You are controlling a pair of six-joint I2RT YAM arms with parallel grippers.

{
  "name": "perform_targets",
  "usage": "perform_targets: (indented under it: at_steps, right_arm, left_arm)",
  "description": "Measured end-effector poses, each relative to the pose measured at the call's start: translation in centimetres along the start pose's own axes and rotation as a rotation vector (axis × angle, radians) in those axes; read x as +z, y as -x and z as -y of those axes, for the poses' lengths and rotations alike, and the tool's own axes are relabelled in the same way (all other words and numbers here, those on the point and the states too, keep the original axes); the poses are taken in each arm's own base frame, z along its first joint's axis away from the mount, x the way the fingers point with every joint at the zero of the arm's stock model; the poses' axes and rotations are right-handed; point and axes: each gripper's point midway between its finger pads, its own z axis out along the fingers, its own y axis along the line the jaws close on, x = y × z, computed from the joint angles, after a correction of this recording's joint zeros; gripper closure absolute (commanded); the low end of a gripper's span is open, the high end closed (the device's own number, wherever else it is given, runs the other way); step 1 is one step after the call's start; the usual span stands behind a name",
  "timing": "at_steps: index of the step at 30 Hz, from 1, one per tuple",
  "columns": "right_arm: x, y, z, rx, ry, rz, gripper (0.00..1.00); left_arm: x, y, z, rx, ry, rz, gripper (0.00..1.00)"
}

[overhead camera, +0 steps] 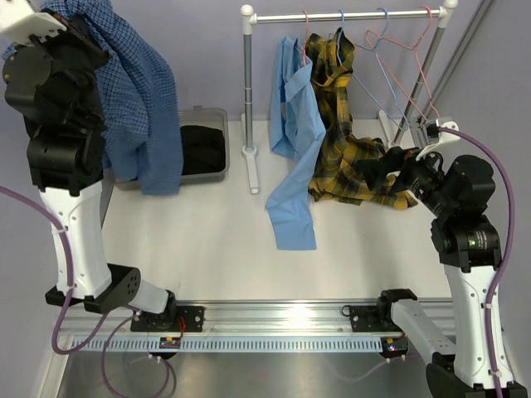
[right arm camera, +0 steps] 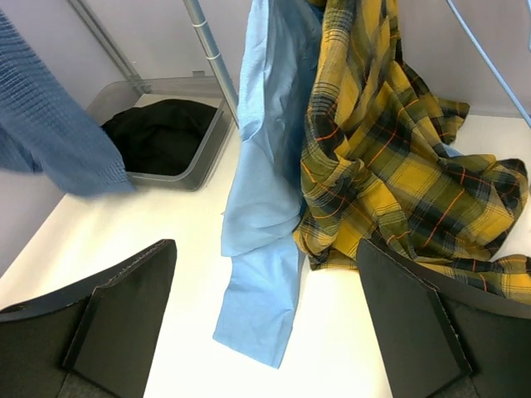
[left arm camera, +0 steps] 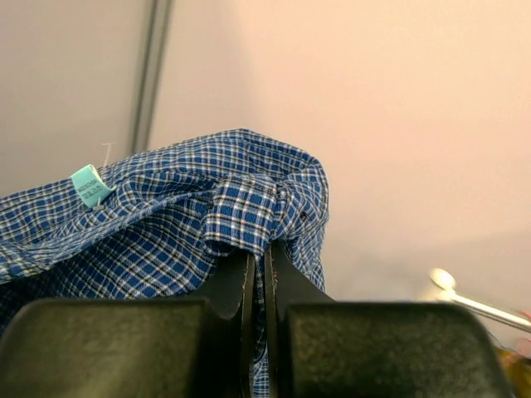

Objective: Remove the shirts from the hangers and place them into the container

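My left gripper (left arm camera: pixel 259 249) is raised high at the far left and shut on a fold of the dark blue check shirt (overhead camera: pixel 137 91). The shirt drapes down over the left part of the grey container (overhead camera: pixel 217 112). A black shirt (overhead camera: pixel 202 148) lies in the container. The light blue shirt (overhead camera: pixel 294 141) and the yellow plaid shirt (overhead camera: pixel 348 141) hang from hangers (overhead camera: pixel 309 33) on the rail, their tails lying on the table. Two bare hangers (overhead camera: pixel 398 58) hang further right. My right gripper (right arm camera: pixel 265 249) is open well over the table, facing both hanging shirts, with nothing between its fingers.
The silver rail (overhead camera: pixel 348 15) runs across the back on a grey post (overhead camera: pixel 249 91) with a foot on the table right of the container. A second slanted leg (overhead camera: pixel 431 83) stands behind my right arm. White table (overhead camera: pixel 216 240) lies in front.
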Motion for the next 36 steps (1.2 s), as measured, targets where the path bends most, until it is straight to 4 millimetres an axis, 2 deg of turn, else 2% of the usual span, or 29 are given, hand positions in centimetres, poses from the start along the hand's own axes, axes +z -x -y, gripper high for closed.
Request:
perform_targets:
  at_steps: [4,7,11,15,18,24,26,29,32,36]
  right_arm:
    - [-0.2,0.0,-0.4,-0.002,0.016,0.002,0.01]
    - [-0.2,-0.4,-0.5,0.0,0.027,-0.007,0.0]
    - [0.1,-1.1,-0.4,0.008,0.031,-0.028,0.01]
    - [0.8,-1.8,0.0,0.018,0.026,-0.052,0.0]
    - [1.2,-2.4,0.4,0.027,0.022,-0.074,0.01]
    - [1.6,-3.2,0.7,0.033,0.017,-0.095,0.0]
    - [1.6,-3.2,0.7,0.032,0.017,-0.096,0.01]
    - [1.7,-3.3,0.8,0.027,0.017,-0.098,0.01]
    - [1.8,-3.4,0.8,0.028,0.015,-0.102,0.0]
    - [1.9,-3.5,1.0,0.028,0.014,-0.109,0.01]
  left_arm:
    - [3.3,-1.7,-2.1,0.052,0.042,0.025,1.0]
    - [6.2,-5.0,-3.7,0.082,0.048,0.0,1.0]
    - [9.3,-11.3,-5.8,0.09,0.026,-0.085,1.0]
    - [10.8,-20.0,-8.1,0.081,0.015,-0.228,1.0]
    - [10.4,-26.7,-9.3,0.067,0.011,-0.352,1.0]
    - [7.9,-40.6,-12.1,0.012,0.028,-0.634,1.0]
    - [6.8,-45.3,-13.1,-0.01,0.044,-0.736,1.0]
    - [4.5,-51.4,-14.5,-0.025,0.072,-0.877,1.0]
    - [2.5,-55.5,-15.4,-0.017,0.098,-0.983,1.0]
    - [0.5,-58.6,-15.1,-0.003,0.103,-1.075,1.0]
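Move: The left hand is high up, holding the blue checked shirt. The container it is meant for is centred about 22 cm ahead, 2 cm to the left and 60 cm below. The black shirt inside is some 22 cm ahead, straight in line and 61 cm down; the rack's left foot is roughly 16 cm ahead and 20 cm to the right at table level. From the right hand, the container is about 28 cm ahead, 49 cm to the left and 35 cm lower. Still pinching the blue checked shirt with its shut fingers, the left hand swings forward some 20 cm over the container, then plunges down into it, nearly 57 cm in all, as the wrist tips about 60 degrees towards pointing down. The empty, open right hand sinks about 4 cm beside the rack. ##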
